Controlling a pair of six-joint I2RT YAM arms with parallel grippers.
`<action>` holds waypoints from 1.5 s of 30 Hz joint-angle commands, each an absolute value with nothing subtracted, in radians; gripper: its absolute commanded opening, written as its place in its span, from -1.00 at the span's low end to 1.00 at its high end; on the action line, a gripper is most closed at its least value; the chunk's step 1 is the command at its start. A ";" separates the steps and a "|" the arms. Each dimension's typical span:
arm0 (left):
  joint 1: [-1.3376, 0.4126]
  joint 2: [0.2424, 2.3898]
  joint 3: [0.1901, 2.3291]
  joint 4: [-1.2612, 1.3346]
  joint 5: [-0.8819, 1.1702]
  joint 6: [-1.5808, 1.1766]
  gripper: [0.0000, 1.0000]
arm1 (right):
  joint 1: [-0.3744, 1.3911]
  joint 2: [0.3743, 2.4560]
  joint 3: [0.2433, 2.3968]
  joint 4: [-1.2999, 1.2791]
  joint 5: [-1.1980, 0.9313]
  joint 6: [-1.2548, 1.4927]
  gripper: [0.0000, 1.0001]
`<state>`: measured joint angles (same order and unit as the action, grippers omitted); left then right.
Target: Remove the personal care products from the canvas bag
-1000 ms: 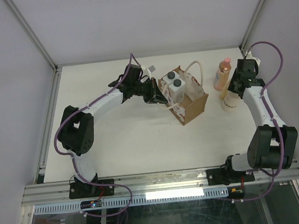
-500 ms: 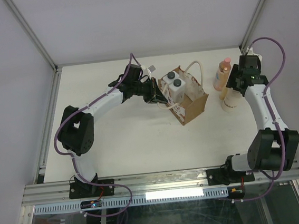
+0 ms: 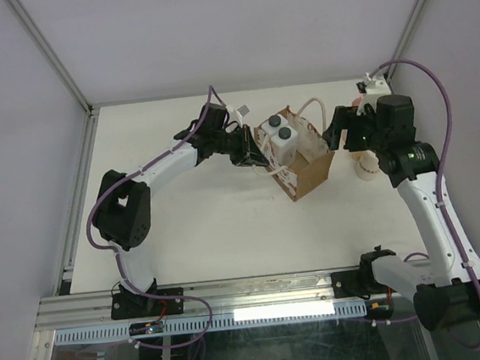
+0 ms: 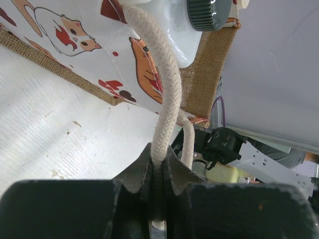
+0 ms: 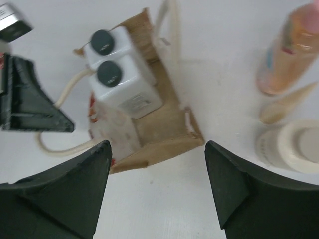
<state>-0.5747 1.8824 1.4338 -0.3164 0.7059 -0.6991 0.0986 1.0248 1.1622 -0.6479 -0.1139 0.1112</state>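
Note:
The canvas bag (image 3: 311, 169) stands mid-table, brown with a red-and-white printed side (image 4: 65, 35). Two white squarish bottles (image 3: 281, 142) with dark caps (image 5: 105, 57) stand inside it. My left gripper (image 3: 253, 151) is shut on the bag's cream rope handle (image 4: 162, 89), just left of the bag. Over the bag's right side hangs my right gripper (image 5: 157, 144), open and holding nothing. On the table right of the bag stand the peach-orange bottle (image 5: 289, 50) and the cream bottle (image 5: 291, 147). From above, my right arm hides most of the peach one.
The bag's second loop handle (image 3: 314, 109) rises on its far side. Metal frame posts (image 3: 73, 81) and grey walls close in the table at the left, back and right. The arm bases sit on the rail (image 3: 259, 293) at the near edge.
My right arm has left the two bottles on the right and swung left and up over the bag's right side, its jaws opening wider. The left arm still holds the handle.

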 commanded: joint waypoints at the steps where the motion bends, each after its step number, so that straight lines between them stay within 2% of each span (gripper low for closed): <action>1: -0.575 1.823 1.428 -0.285 0.675 -0.720 -1.00 | 0.200 1.064 1.159 -0.618 -0.396 0.044 0.57; 4: -0.574 1.817 1.427 -0.277 0.667 -0.732 -1.00 | 0.272 1.120 1.169 -0.611 -0.409 0.019 0.69; 10: -0.576 1.804 1.414 -0.273 0.658 -0.740 -1.00 | 0.333 1.282 1.242 -0.646 -0.277 -0.007 0.99; 15: -0.577 1.802 1.401 -0.266 0.659 -0.747 -1.00 | 0.339 1.368 1.286 -0.642 -0.192 -0.019 0.99; 32: -0.577 1.828 1.422 -0.259 0.675 -0.762 -1.00 | 0.342 1.574 1.355 -0.519 -0.256 -0.108 0.96; 45: -0.578 1.843 1.426 -0.260 0.687 -0.768 -1.00 | 0.374 1.677 1.364 -0.440 -0.227 -0.123 0.96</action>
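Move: In the bag, the nearer white bottle stands about 10 cm ahead of the open right hand, 14 cm to its left and 19 cm below; the other white bottle is 4 cm beyond it and 3 cm farther left. The jar stands 4 cm ahead of the right hand and 13 cm to its right, the orange bottle 15 cm ahead and 12 cm right. From the left hand, the nearer bottle lies some 5 cm ahead, 7 cm right and 7 cm lower. Swinging left about 10 cm from the jar's side towards the bag, the right hand turns some 25 degrees counter-clockwise and opens its fingers fully. It then sinks and reaches forward, about 14 cm lower overall, tipping further down until its fingers straddle the nearer white bottle, still unclosed. The left hand stays put and keeps its pinch on the bag's handle. ##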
